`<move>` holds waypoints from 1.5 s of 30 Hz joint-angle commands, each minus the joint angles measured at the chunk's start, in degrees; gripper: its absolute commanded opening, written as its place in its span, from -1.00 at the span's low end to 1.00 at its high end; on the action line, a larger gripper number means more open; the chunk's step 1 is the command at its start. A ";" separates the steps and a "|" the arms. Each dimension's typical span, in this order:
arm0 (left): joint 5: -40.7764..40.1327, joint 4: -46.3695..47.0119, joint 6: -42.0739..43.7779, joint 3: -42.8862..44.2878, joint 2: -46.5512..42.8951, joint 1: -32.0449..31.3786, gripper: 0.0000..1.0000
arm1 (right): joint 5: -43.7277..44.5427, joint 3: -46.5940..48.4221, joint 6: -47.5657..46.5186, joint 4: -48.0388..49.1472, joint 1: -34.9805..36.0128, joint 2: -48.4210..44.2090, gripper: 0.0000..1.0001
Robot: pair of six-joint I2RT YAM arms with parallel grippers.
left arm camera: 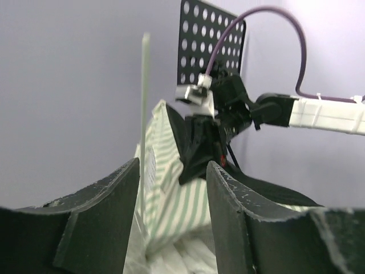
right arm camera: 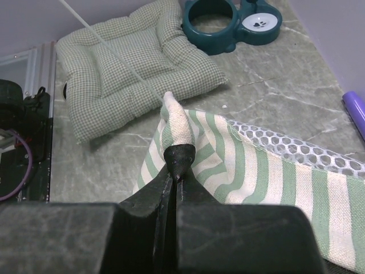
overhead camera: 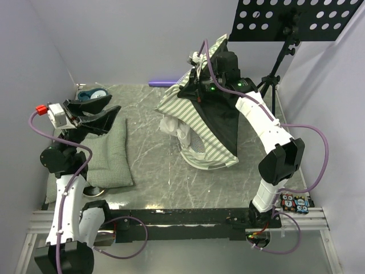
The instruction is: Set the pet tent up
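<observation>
The pet tent (overhead camera: 199, 123), green-and-white striped with black lining and white mesh, hangs half-raised over the table's middle right. My right gripper (overhead camera: 198, 84) is shut on its top edge and holds it up; in the right wrist view the jaws pinch a black-tipped fabric fold (right arm camera: 179, 155), with a thin white pole (right arm camera: 114, 51) running up left from it. My left gripper (overhead camera: 98, 111) is open and empty, raised over the green-checked cushion (overhead camera: 111, 151) at the left. In the left wrist view it faces the tent (left arm camera: 171, 194), and a white pole (left arm camera: 144, 103) stands upright.
A teal double pet bowl (overhead camera: 91, 95) sits at the back left, also in the right wrist view (right arm camera: 231, 20). A purple object (overhead camera: 161, 84) lies at the back. A black music stand (overhead camera: 285, 25) stands at the back right. Walls close in on both sides.
</observation>
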 commanded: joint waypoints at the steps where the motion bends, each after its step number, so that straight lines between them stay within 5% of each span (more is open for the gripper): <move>1: -4.85 6.75 5.31 4.18 1.37 -2.19 0.08 | -2.80 0.58 1.22 3.77 -0.11 -1.80 -1.00; 10: -7.32 5.96 8.75 6.90 4.80 -2.81 -0.16 | -3.51 -0.30 1.93 5.01 -0.02 -2.07 -1.00; 18: -6.44 5.52 9.27 9.01 5.86 -4.30 -0.95 | -4.04 0.22 1.05 3.95 0.42 -1.81 -1.00; 22: -3.47 1.94 10.76 11.29 5.68 -5.71 -0.98 | -4.30 0.84 0.34 3.25 0.95 -1.54 -1.00; 29: -0.20 -41.44 34.64 23.06 8.57 -12.37 -0.98 | -6.67 6.90 2.45 3.77 2.53 1.27 -1.00; 34: 0.77 -61.83 46.42 27.90 13.05 -15.46 -0.98 | -9.04 8.40 5.26 6.31 3.58 2.15 -1.00; 45: -1.87 -83.32 59.10 32.92 22.89 -20.83 -0.98 | -13.70 5.77 15.98 17.65 3.85 0.22 -1.00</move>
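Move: The thin tent pole stands between the left hand's open fingers, to be grasped some 2 cm ahead of it and 3 cm above. The striped sleeve end, where the pole goes in, is about 14 cm ahead of the left hand, 13 cm to its right and 12 cm lower, just past the right fingertips; the cushion lies level ahead, 15 cm left and 44 cm down. From the right hand, the pole's grasping spot is roughly 19 cm left, 12 cm back and 14 cm up. The left fingers shut on the pole as the hand rises about 4 cm, then keep it pinched while the hand swings down some 14 cm, forward and to the right towards the sleeve end, rolling its left side up and tipping down. The right hand keeps its pinch on the black sleeve and late on drifts about 5 cm left, up and back to meet it. ##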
